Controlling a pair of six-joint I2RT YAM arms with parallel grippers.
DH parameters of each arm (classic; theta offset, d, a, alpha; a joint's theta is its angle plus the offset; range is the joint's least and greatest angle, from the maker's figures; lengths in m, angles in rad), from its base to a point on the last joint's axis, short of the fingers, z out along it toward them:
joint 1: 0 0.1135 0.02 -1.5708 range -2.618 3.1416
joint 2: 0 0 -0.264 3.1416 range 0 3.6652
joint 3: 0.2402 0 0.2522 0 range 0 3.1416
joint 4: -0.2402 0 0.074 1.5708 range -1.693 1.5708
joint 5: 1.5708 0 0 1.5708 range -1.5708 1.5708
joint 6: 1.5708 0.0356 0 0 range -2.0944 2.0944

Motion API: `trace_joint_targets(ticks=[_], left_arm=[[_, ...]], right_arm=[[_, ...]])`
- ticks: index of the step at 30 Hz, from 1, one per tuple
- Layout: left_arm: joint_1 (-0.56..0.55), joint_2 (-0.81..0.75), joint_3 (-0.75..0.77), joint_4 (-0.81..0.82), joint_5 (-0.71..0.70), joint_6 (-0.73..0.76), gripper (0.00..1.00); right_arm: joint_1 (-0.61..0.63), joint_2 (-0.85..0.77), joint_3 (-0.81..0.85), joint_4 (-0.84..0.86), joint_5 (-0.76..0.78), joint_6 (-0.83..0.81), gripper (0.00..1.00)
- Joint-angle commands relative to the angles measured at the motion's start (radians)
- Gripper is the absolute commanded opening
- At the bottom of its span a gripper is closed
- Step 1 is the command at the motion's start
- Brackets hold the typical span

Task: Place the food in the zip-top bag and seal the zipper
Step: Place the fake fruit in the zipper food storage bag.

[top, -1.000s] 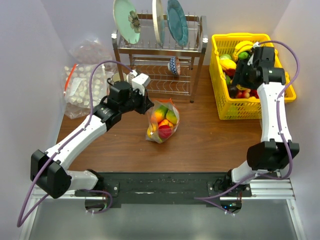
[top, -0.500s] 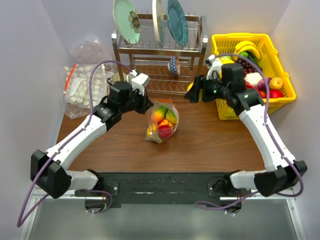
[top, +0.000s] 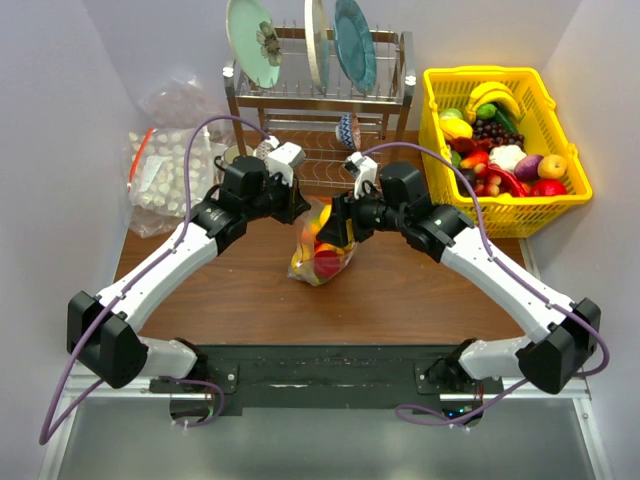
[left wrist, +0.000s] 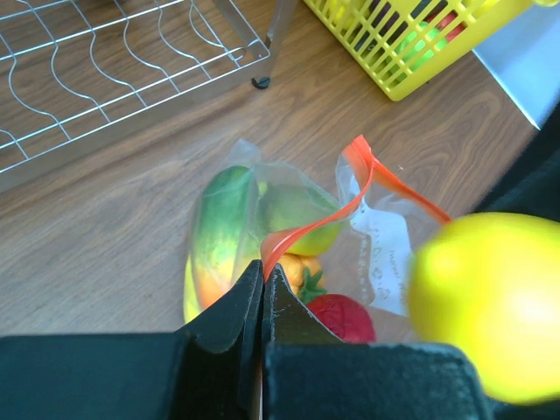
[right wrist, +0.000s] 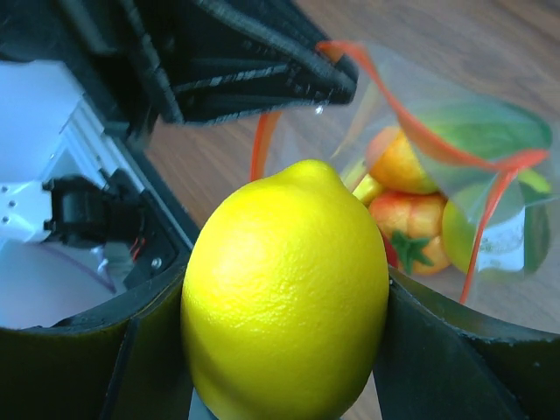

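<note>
The zip-top bag (top: pixel 322 252) lies mid-table with several fruits inside: a green-yellow piece (left wrist: pixel 219 219), orange pieces (right wrist: pixel 409 229) and a red one (left wrist: pixel 343 317). My left gripper (left wrist: pixel 263 276) is shut on the red zipper (left wrist: pixel 308 231) at one end of the mouth and lifts that edge, so the mouth gapes. In the top view the left gripper (top: pixel 297 207) is at the bag's upper left. My right gripper (right wrist: pixel 284 350) is shut on a yellow lemon (right wrist: pixel 284 297). It hovers just over the open mouth, right next to the left gripper. The same lemon (left wrist: pixel 486 306) shows blurred beside the bag's white label (left wrist: pixel 385 245).
A yellow basket (top: pixel 497 216) with more fruits stands at the back right. A metal dish rack (top: pixel 300 165) with plates stands behind the bag. A larger clear bag of pale lumps (top: pixel 165 175) lies at the back left.
The right arm has swung left from the yellow basket to the bag's mouth, carrying the lemon. The left gripper has kept its hold on the zipper in the same place.
</note>
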Motion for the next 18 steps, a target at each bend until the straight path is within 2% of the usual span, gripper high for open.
trace_joint_targets(ticks=[1,6,8,9,12,13,15,18], left_arm=[[-0.006,-0.002,0.055,0.013,0.032,-0.041,0.00],[-0.006,0.001,0.044,0.025,0.092,-0.086,0.00],[-0.006,0.002,0.044,0.034,0.122,-0.103,0.00],[-0.006,0.004,0.047,0.032,0.128,-0.107,0.00],[-0.005,0.011,0.064,0.023,0.145,-0.113,0.00],[-0.006,0.013,0.069,0.017,0.148,-0.113,0.00],[-0.006,0.027,0.086,0.000,0.153,-0.113,0.00],[-0.005,0.038,0.092,-0.006,0.156,-0.113,0.00]], right_arm=[[0.039,0.085,0.093,-0.009,0.147,-0.009,0.44],[0.082,0.131,0.100,-0.029,0.295,-0.015,0.45],[0.085,0.145,0.102,-0.037,0.346,0.005,0.49],[0.085,0.143,0.099,-0.034,0.401,0.014,0.52],[0.087,0.120,0.065,0.008,0.450,0.049,0.73],[0.087,0.110,0.044,0.024,0.455,0.056,0.90],[0.088,0.091,0.036,0.049,0.454,0.074,0.94],[0.088,0.076,0.044,0.039,0.463,0.074,0.95]])
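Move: I hold the lemon in my right hand. The open mouth of the food storage bag is about 3 cm ahead, 1 cm left and 5 cm below that hand. The fake fruit already in the bag sits some 4 cm ahead, 1 cm left and 13 cm below it, and my left fingertips about 6 cm left and 1 cm ahead. From my left hand, which pinches the rim, the mouth lies some 2 cm ahead, 5 cm right and 4 cm lower. I lower the lemon about 5 cm into the bag's mouth with my right hand, reaching some 4 cm forward as the wrist turns clockwise and tips the fingers steeper. At the bottom I spread the fingers and let the lemon go. My left hand keeps its pinch on the orange rim, easing about 2 cm right and slightly back. ##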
